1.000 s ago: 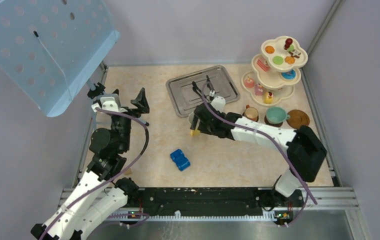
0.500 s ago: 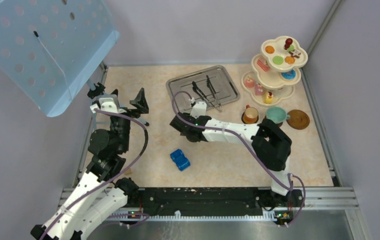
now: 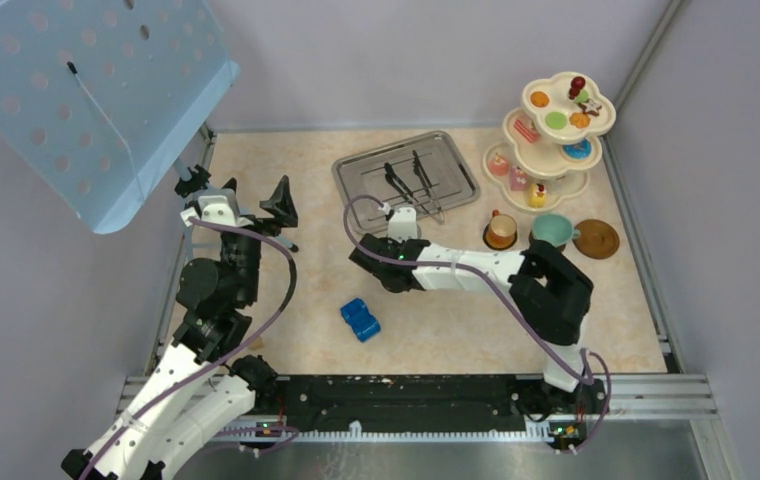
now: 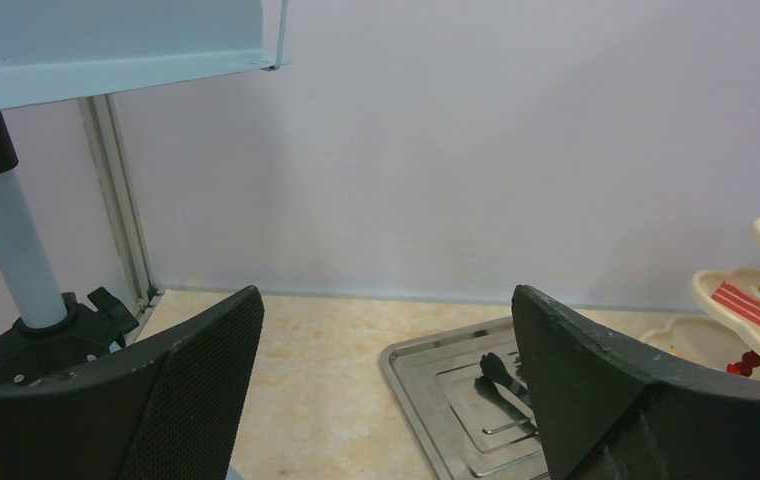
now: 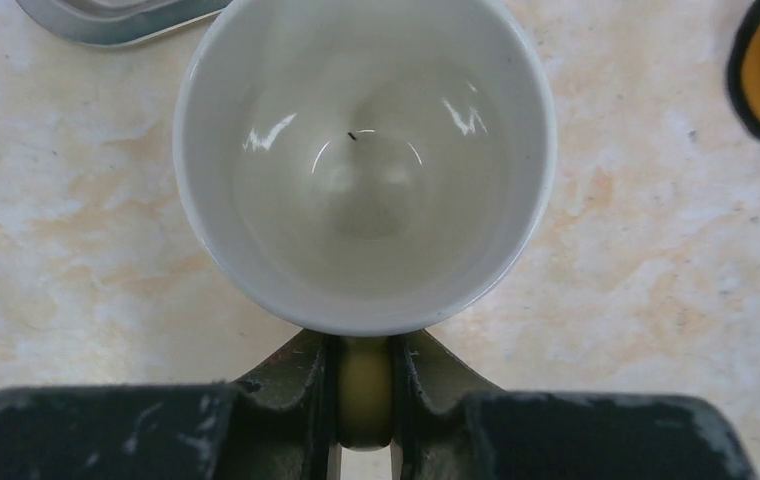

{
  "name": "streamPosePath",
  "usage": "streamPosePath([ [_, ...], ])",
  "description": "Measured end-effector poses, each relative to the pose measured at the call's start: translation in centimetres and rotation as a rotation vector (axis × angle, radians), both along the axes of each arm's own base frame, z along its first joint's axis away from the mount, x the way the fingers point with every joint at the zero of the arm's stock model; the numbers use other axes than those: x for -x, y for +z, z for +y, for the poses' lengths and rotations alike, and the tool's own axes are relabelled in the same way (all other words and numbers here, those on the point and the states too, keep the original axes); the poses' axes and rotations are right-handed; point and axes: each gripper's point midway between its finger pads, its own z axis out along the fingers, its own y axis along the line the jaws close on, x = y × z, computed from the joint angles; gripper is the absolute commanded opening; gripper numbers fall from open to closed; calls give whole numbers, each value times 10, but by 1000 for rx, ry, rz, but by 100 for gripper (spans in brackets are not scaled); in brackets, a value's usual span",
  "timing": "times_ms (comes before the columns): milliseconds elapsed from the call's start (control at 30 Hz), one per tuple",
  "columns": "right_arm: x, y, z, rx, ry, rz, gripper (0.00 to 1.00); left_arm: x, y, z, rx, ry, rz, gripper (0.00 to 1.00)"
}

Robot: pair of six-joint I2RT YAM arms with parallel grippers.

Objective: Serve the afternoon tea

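Note:
In the right wrist view the yellow-and-cream mug (image 5: 366, 160) stands upright and empty on the table. My right gripper (image 5: 364, 350) is shut on its yellow handle (image 5: 364, 400). From above, the right gripper (image 3: 384, 262) covers the mug, just in front of the metal tray (image 3: 361, 185). The cream three-tier stand (image 3: 554, 130) with small cakes is at the back right. In front of it are the small brown cup (image 3: 501, 230), the teal cup (image 3: 554, 230) and a bare brown coaster (image 3: 596, 238). My left gripper (image 3: 241, 195) hangs open and empty at the left.
One pair of black-tipped metal tongs (image 3: 411, 180) lies in the tray. A blue toy car (image 3: 360, 320) sits on the table near the front middle. A pale blue perforated panel (image 3: 86, 90) overhangs the back left corner. Walls close in the back and both sides.
My right arm has dropped low with its elbow swung left, and its jaws have closed from open onto the mug's handle. The left arm has not moved.

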Motion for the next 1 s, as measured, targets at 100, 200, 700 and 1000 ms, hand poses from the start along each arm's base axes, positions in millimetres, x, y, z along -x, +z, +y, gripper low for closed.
streamPosePath([
  [100, 6, 15, -17, 47, 76, -20, 0, 0, 0, 0, 0, 0, 1, 99],
  [200, 8, 55, -38, 51, 140, -81, 0, 0, 0, -1, -1, -3, 0, 99],
  [700, 15, 193, -348, -8, -498, -431, 0, 0, 0, -4, 7, -23, -2, 99],
  [1000, 10, 77, -446, -147, -801, -117, 0, 0, 1, -6, 8, -35, -4, 99],
])
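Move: The right hand already grips the yellow mug by its handle at table level; the bare wooden coaster it is bound for lies some 42 cm to its right, about 6 cm ahead and 5 cm below. On the way stand the orange cup, 22 cm right and 6 ahead, and the teal cup, 33 cm right and 5 ahead, with the tiered stand 33 cm right and 21 ahead. From the idle left hand the coaster is roughly 62 cm right, 8 ahead and 38 below. Keeping its pinch on the handle, the right hand lifts the yellow mug off the table and sweeps it in one fast high arc to the right, some 45 cm in all, cresting about 20 cm up as it travels past the orange and teal cups towards the wooden coaster. Beyond the crest it sinks about 13 cm again and ends still well above the table, the wrist having swung some 45 degrees clockwise so that the fingers point forward and to the right. ##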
